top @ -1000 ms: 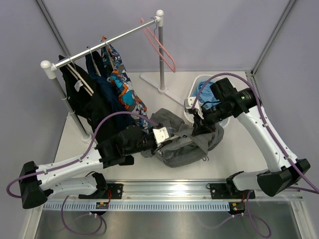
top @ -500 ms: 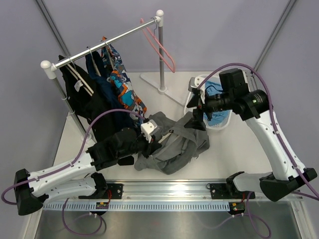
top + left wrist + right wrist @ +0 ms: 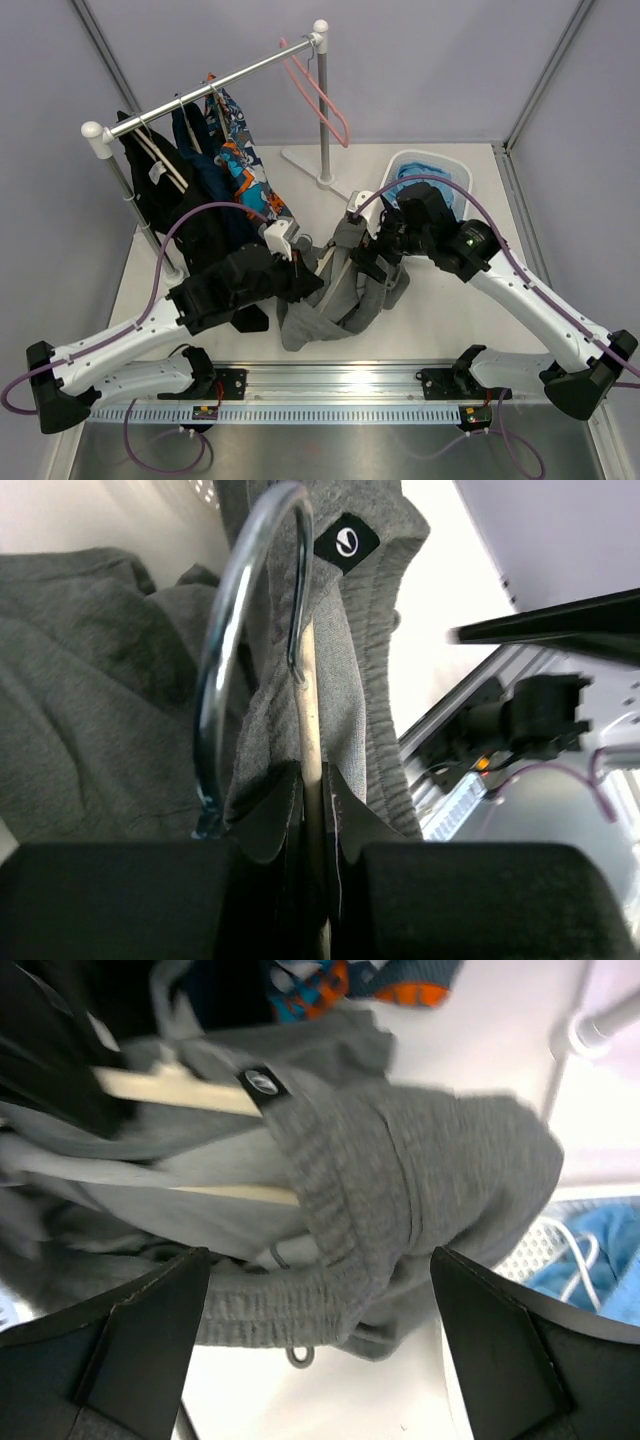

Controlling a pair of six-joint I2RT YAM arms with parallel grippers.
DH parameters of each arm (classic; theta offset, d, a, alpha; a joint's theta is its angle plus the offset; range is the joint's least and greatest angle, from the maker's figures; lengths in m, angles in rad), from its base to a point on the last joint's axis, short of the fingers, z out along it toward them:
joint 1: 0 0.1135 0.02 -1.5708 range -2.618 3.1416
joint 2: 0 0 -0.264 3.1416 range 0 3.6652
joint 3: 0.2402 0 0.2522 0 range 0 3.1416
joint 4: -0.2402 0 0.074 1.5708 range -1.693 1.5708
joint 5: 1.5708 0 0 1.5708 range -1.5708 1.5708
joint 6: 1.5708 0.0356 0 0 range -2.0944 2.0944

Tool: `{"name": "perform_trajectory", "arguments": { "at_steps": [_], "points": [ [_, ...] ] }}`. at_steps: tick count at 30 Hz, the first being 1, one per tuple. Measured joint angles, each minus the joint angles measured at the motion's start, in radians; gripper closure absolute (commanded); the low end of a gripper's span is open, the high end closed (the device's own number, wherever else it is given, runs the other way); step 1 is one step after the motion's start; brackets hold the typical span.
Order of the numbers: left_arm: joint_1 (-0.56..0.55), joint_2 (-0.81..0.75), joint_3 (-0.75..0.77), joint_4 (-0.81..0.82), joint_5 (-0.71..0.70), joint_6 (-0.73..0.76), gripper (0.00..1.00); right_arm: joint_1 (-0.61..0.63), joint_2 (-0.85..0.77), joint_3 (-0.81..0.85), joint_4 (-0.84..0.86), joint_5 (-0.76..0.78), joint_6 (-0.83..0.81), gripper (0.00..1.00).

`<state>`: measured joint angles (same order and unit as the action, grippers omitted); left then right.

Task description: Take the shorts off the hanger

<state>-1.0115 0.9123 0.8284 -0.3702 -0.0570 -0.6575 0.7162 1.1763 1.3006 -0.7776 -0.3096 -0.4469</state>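
The grey shorts (image 3: 335,300) hang in a bunch over the middle of the table, still on a wooden hanger (image 3: 310,680) with a metal hook (image 3: 225,650). My left gripper (image 3: 312,780) is shut on the hanger's bar; in the top view the left gripper (image 3: 300,262) is at the cloth's left edge. My right gripper (image 3: 320,1260) stands wide open around the ribbed waistband (image 3: 400,1180), with nothing pinched. From above, the right gripper (image 3: 365,250) sits at the shorts' upper right. The light blue shorts (image 3: 425,185) lie in the basket.
A white basket (image 3: 420,157) stands behind the right arm. The clothes rack (image 3: 215,85) at the back left carries black and patterned clothes (image 3: 245,165) and an empty pink hanger (image 3: 320,85). Its foot (image 3: 320,165) rests on the table near the basket.
My right gripper let go of the grey cloth, opened wide, swung up by the basket and came back left over the waistband. The left gripper drew the hanger and shorts a little to the left.
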Motion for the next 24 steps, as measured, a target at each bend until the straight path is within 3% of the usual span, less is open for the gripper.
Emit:
{"name": "perform_trajectory", "arguments": {
  "at_steps": [6,8,9,10,11,17,24],
  "points": [
    [0.011,0.012,0.047,-0.004,0.016,-0.056,1.0,0.06,0.009,-0.071,0.116,0.237,-0.014,0.1],
    [0.011,0.019,0.053,-0.003,0.037,-0.058,1.0,0.065,0.035,-0.07,0.172,0.313,-0.032,0.39],
    [0.011,0.022,0.054,-0.003,0.044,-0.058,1.0,0.065,0.049,-0.066,0.191,0.333,-0.04,0.59],
    [0.012,0.024,0.054,-0.004,0.048,-0.058,1.0,0.065,0.066,-0.063,0.209,0.354,-0.043,0.88],
    [0.015,0.025,0.054,-0.006,0.049,-0.058,1.0,0.068,0.082,-0.057,0.219,0.365,-0.043,0.98],
    [0.028,0.011,0.054,-0.016,0.055,-0.004,1.0,0.04,0.142,0.032,0.215,0.365,-0.027,1.0],
    [0.044,-0.09,0.012,0.036,0.07,0.148,1.0,-0.136,0.243,0.23,0.136,0.118,0.02,1.0]
  ]
}}
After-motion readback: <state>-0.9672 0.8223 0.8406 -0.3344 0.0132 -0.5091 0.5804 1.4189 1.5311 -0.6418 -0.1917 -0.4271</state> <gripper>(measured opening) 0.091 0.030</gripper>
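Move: The grey shorts' waistband at the hanger's far end sits between and just ahead of the right gripper's open fingers, about 6 cm forward, 1 cm left and 2 cm down. The white basket is some 18 cm ahead, 16 cm right and 21 cm below; the rack's near post foot is roughly 23 cm ahead, 10 cm left, near table height. From the left gripper, that waistband spot lies about 13 cm forward, 7 cm right and 3 cm up. Push the right gripper about 6 cm forward onto the far end of the waistband, swinging it some 10 degrees clockwise, and shut the fingers to pinch the cloth. Draw it about 5 cm farther forward and nearly as much up, away from the left gripper. Keep the left fingers shut on the wooden hanger near its hook, lifting nearly 4 cm. ##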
